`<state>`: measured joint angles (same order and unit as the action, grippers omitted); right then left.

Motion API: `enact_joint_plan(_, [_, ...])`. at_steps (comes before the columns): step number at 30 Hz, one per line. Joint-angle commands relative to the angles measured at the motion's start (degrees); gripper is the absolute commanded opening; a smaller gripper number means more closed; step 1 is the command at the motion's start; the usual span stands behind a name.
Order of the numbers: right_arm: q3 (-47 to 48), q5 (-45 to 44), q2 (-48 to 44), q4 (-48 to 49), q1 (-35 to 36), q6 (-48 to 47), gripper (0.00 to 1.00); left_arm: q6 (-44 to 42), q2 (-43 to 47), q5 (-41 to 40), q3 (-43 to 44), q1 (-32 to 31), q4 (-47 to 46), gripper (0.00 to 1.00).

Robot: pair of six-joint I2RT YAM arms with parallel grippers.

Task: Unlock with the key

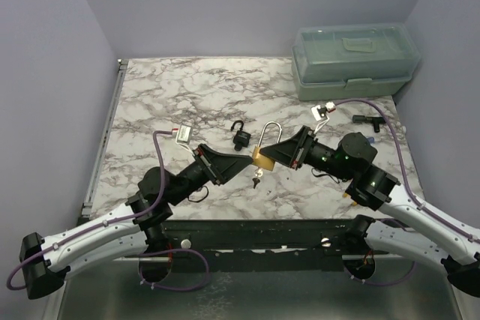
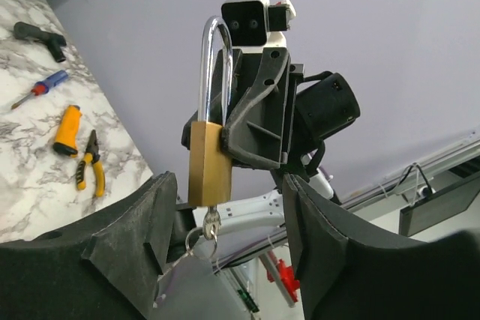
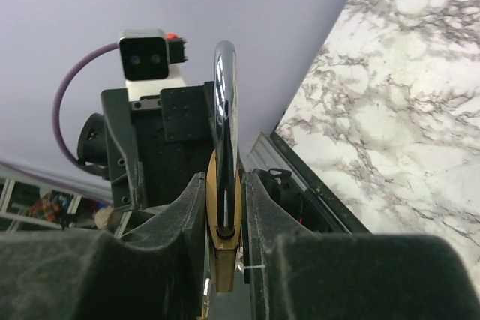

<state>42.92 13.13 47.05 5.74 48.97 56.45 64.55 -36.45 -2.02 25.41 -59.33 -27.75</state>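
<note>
A brass padlock [image 1: 262,158] with a tall silver shackle [image 2: 214,65] hangs in the air between the two arms. My right gripper [image 3: 225,204] is shut on its brass body [image 3: 225,237], one finger on each flat face. The key [image 2: 211,224] sticks in the keyhole at the lock's underside, and its ring dangles below. My left gripper [image 2: 229,237] is open, its fingers [image 2: 131,237] standing wide on either side of the key and touching neither key nor lock. Both shackle legs look seated in the body.
A small black padlock [image 1: 241,137] lies on the marble table [image 1: 187,103] behind the grippers. A translucent green toolbox [image 1: 354,61] stands at the back right. A screwdriver [image 2: 41,89], an orange-handled tool [image 2: 67,129] and pliers [image 2: 90,162] lie by the right arm.
</note>
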Motion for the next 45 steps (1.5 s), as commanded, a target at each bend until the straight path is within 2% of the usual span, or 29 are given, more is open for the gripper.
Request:
enact_joint_plan(1, [2.9, -9.4, -3.9, -1.7, 0.3, 3.1, 0.01, -3.9, 2.0, -1.0, 3.1, -0.1, 9.9, 0.63])
enact_joint_plan(9, [5.4, -10.5, -1.5, -2.0, 0.2, 2.9, 0.01, -3.3, -0.8, 1.9, 1.1, -0.2, 7.8, 0.47])
enact_joint_plan(16, [6.0, -9.1, 0.3, -1.8, 0.3, 2.7, 0.00, -3.9, -4.8, 4.6, 2.1, -0.1, 4.3, 0.40])
enact_joint_plan(37, [5.6, -6.4, 1.6, -0.7, 0.3, 3.7, 0.01, -4.9, -5.4, 3.1, 1.7, -0.1, 1.6, 0.29])
enact_joint_plan(41, [4.5, -5.8, 1.7, 0.4, 0.3, 4.7, 0.01, -5.0, -6.0, 2.6, 1.7, -0.1, 1.6, 0.19])
enact_joint_plan(45, [3.9, -5.8, 1.6, 0.9, 0.3, 5.3, 0.01, -5.4, -6.8, 2.6, 2.1, -0.1, 1.6, 0.02])
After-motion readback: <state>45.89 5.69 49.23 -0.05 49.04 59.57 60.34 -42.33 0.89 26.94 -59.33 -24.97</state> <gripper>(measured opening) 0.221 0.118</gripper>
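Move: The key, stuck in the underside of the brass padlock, sits about 3 cm to the right of the open left fingers, some 2 cm back and 3 cm lower. The padlock body is about 4 cm to the left hand's right, 1 cm ahead, at its height; the spare key on the ring hangs some 3 cm below the first key. From the right hand, already gripping the padlock, the key is about 4 cm back, 3 cm left and 3 cm below. The key in the padlock's bottom is what the left fingers regrip: that hand sinks about 4 cm, slips 2 cm right and tips its fingertips down some 10 degrees, eases up slightly, then closes from wide open to pinch the key. Early on, the right hand carries the padlock about 2.5 cm forward and turns it slightly clockwise, then keeps hold with only slight drift. ##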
